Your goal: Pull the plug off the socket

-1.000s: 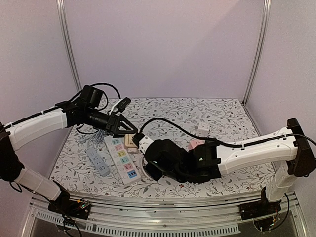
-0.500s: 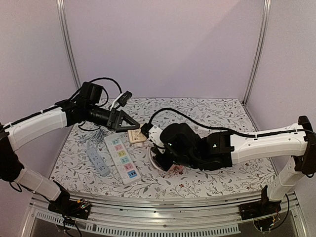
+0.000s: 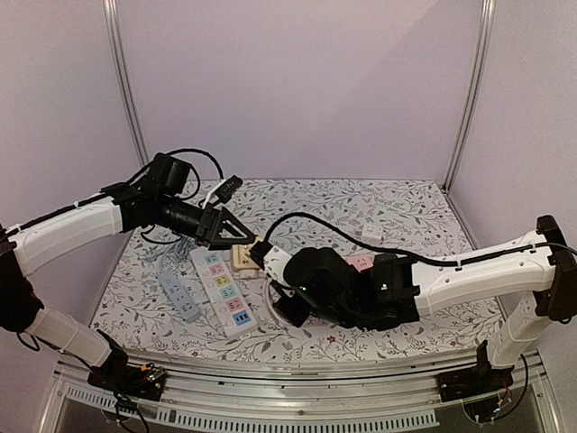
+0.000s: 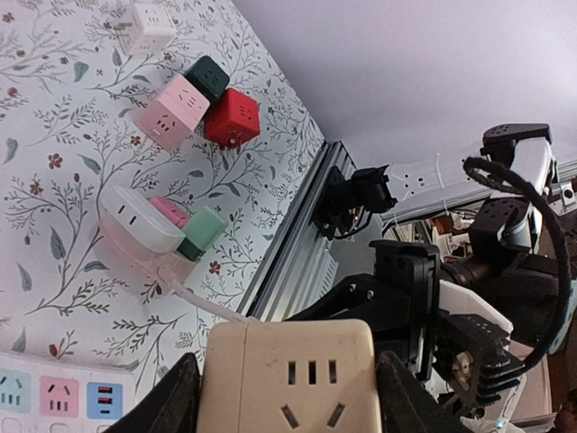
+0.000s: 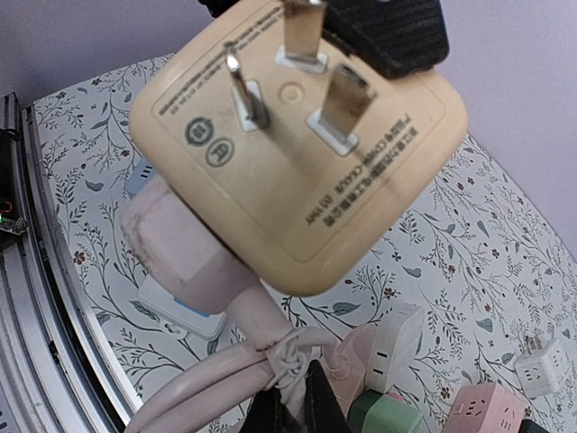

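Observation:
The beige cube socket (image 4: 288,383) sits between the fingers of my left gripper (image 4: 287,401), which is shut on its sides, an empty outlet face toward the camera. From above, the socket (image 3: 242,257) hangs over the table beside a white strip, with the left gripper (image 3: 234,238) on it. In the right wrist view its pronged back (image 5: 306,135) fills the frame. The pale pink plug (image 5: 176,239) is seated in its side. Below it, my right gripper (image 5: 302,406) is shut on the plug's tied cord (image 5: 270,347). The right gripper (image 3: 272,263) is right beside the socket.
A white strip with coloured outlets (image 3: 224,290) and a grey strip (image 3: 178,296) lie at the left. Red (image 4: 233,117), pink (image 4: 171,110), dark green (image 4: 209,76) and white (image 4: 149,23) cubes stand farther right. The metal rail (image 4: 297,244) edges the table.
The right arm swung right and up, then came back left toward the socket. The left gripper rose slightly with the socket and settled again.

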You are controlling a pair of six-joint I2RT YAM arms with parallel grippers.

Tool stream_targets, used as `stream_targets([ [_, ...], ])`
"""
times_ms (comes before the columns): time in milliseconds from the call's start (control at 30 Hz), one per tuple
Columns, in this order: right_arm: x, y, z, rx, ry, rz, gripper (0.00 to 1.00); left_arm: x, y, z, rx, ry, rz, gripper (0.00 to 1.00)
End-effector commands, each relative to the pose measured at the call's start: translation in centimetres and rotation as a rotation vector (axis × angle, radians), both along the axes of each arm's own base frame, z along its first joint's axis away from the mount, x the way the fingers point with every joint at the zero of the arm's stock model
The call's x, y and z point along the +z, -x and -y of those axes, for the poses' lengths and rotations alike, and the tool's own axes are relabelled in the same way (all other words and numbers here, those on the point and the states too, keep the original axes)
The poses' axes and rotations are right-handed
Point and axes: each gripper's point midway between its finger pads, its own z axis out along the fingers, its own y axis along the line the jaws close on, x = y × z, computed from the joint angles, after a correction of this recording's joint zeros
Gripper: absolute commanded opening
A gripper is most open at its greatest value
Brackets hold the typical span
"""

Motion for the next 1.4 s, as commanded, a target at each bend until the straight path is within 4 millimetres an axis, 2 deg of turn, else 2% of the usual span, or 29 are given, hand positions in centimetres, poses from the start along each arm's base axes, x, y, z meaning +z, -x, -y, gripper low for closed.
stream_targets([
  [0, 2.8, 3.3, -1.7, 0.071, -0.14, -0.007, 0.0, -4.7, -5.8, -3.9, 0.251, -0.22, 0.086, 0.0],
  [167, 3.0, 0.4, 0.3, -0.049, -0.125, 0.044, 0.0, -4.8, -5.2, -2.9, 0.193, -0.187, 0.064, 0.0],
  [333, 2.8, -2.4, 1.9, -0.085, -0.194, -0.02, 0.0, -4.3, -2.7, -0.7, 0.05, -0.147, 0.071, 0.0],
  [467, 3.1, -4.3, 3.5, -0.114, -0.225, -0.04, 0.0, -4.3, -1.2, 0.1, -0.012, -0.171, 0.106, 0.0],
  [567, 3.5, -4.2, 3.6, -0.081, -0.253, -0.075, 0.0, -4.4, -1.3, 0.1, -0.007, -0.18, 0.106, 0.0],
  [667, 3.4, -2.4, 2.3, 0.041, -0.261, -0.128, 0.0, -5.3, -2.0, -0.2, 0.028, -0.224, 0.096, 0.0],
  [733, 3.8, -1.4, 1.5, 0.099, -0.307, -0.161, 0.0, -5.9, -2.3, -0.3, 0.042, -0.248, 0.083, 0.22],
  [800, 3.4, -1.2, 1.8, 0.093, -0.311, -0.181, 0.0, -6.0, -2.7, -0.6, 0.067, -0.266, 0.087, 0.57],
  [833, 3.4, -1.2, 1.9, 0.087, -0.315, -0.186, 0.0, -5.9, -3.0, -0.7, 0.082, -0.271, 0.096, 0.68],
  [933, 3.5, -1.1, 2.2, 0.081, -0.331, -0.207, 0.0, -4.7, -3.7, -1.4, 0.144, -0.267, 0.151, 0.88],
  [967, 3.6, -1.1, 2.3, 0.08, -0.339, -0.215, 0.0, -4.3, -4.0, -1.8, 0.169, -0.26, 0.171, 0.97],
  [1067, 4.2, -0.9, 2.4, 0.09, -0.359, -0.241, 0.0, -2.9, -4.7, -2.8, 0.229, -0.242, 0.236, 1.0],
  [1133, 4.5, -0.9, 2.5, 0.094, -0.368, -0.249, 0.0, -2.1, -4.4, -2.6, 0.218, -0.199, 0.259, 1.0],
  [1267, 5.3, -2.1, 3.2, 0.084, -0.425, -0.33, 0.0, -0.6, -2.0, -0.7, 0.072, -0.089, 0.26, 0.99],
  [1367, 6.1, -2.6, 3.7, 0.102, -0.471, -0.391, 0.0, 0.6, 0.6, 0.6, -0.049, -0.012, 0.273, 0.99],
])
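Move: The beige plug is between my left fingertips, its middle about 2 cm below the hand point and 1 cm back. My right fingers grip its cord; from them the plug sits roughly 6 cm left, 3 cm ahead and 4 cm higher. From the left hand, the six-socket strip lies some 7 cm back, 6 cm left and 15 cm down, and the pink adapter about 13 cm right, 9 cm back, equally low. I keep my right fingers shut on the cord and draw it about 4 cm to the right and slightly forward, dipping and then rising, while the wrist rolls some 25 degrees. My left hand first follows 2 cm right and down with its grip unchanged, then opens wide, lets go of the plug while swinging forward, and backs off to the left and up. ##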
